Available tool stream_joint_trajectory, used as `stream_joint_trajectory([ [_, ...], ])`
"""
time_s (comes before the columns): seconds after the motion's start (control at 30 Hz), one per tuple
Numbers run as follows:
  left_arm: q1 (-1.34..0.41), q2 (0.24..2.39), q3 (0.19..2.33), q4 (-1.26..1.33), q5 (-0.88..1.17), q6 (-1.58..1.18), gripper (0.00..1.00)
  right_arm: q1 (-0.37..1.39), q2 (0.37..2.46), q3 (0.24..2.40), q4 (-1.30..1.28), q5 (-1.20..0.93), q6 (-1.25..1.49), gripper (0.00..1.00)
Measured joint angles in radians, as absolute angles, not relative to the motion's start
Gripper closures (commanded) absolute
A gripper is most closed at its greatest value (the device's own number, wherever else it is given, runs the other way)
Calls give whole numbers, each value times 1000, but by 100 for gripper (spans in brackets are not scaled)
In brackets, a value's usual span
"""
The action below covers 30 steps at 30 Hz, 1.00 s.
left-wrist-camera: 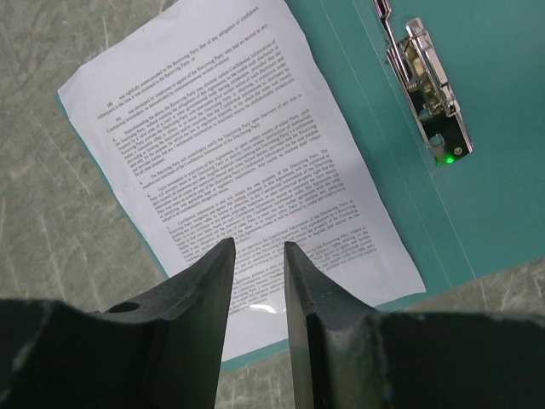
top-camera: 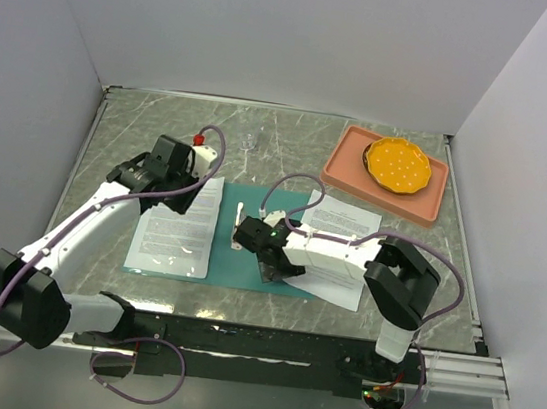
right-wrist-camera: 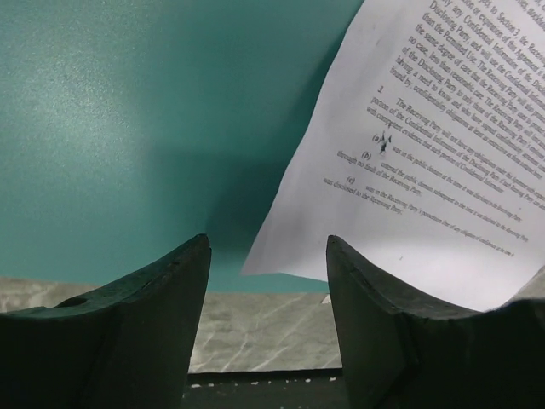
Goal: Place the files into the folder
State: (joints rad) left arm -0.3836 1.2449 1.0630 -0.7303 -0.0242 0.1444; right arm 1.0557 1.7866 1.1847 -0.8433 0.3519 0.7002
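The teal folder (top-camera: 254, 202) lies open on the marble table, its metal clip (left-wrist-camera: 434, 94) at the spine. One of the files, a printed sheet (top-camera: 177, 232), rests flat on the folder's left half. My left gripper (top-camera: 175, 200) hovers over that sheet (left-wrist-camera: 255, 145); in the left wrist view the gripper (left-wrist-camera: 259, 244) is open by a narrow gap with nothing in it. The second sheet (top-camera: 342, 236) lies across the folder's right edge and onto the table. My right gripper (top-camera: 273, 271) is low at that sheet's near-left corner (right-wrist-camera: 409, 170); in the right wrist view the gripper (right-wrist-camera: 267, 239) is open, with the corner just beyond its tips over the folder (right-wrist-camera: 128, 128).
A salmon-pink tray (top-camera: 344, 168) holding an orange dish (top-camera: 398, 164) stands at the back right. A small clear object (top-camera: 249, 142) sits near the back edge. White walls enclose the table on three sides, and a black rail (top-camera: 265, 343) runs along the near edge.
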Motion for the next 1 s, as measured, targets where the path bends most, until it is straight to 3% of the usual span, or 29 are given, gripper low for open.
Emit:
stream_joint_trajectory([
  [0.3,-384,1223,1024,-730,-25,145,63,1058,1806,1186,-825,361,731,71],
  [0.47,-384,1221,1009,-730,-25,146,63,1058,1806,1186,-818,370,740,74],
  [0.8,-384,1221,1002,-730,-24,145,63,1058,1806,1185,-815,382,739,100],
  [1.0,-384,1221,1001,-727,-24,145,63,1070,1803,1186,-796,384,714,100],
])
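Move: Just below the open right fingers, about 1 cm back, 1 cm left and 1 cm lower, lies the near-left corner of the right file. That file's middle is some 12 cm ahead and 13 cm right. The folder's metal clip stands roughly 14 cm ahead and 12 cm left of the hand, with the left file's middle about 12 cm ahead and 27 cm left. From the left hand, the corner is about 12 cm back, 25 cm right and 13 cm down. Closing from about two-thirds open to shut, the right fingers pinch the near-left corner of the right file almost on the spot; the hand settles about half a centimetre lower, then drifts about 1 cm left with the paper. The left hand, touching nothing, eases some 2 cm down and back above the left file. ##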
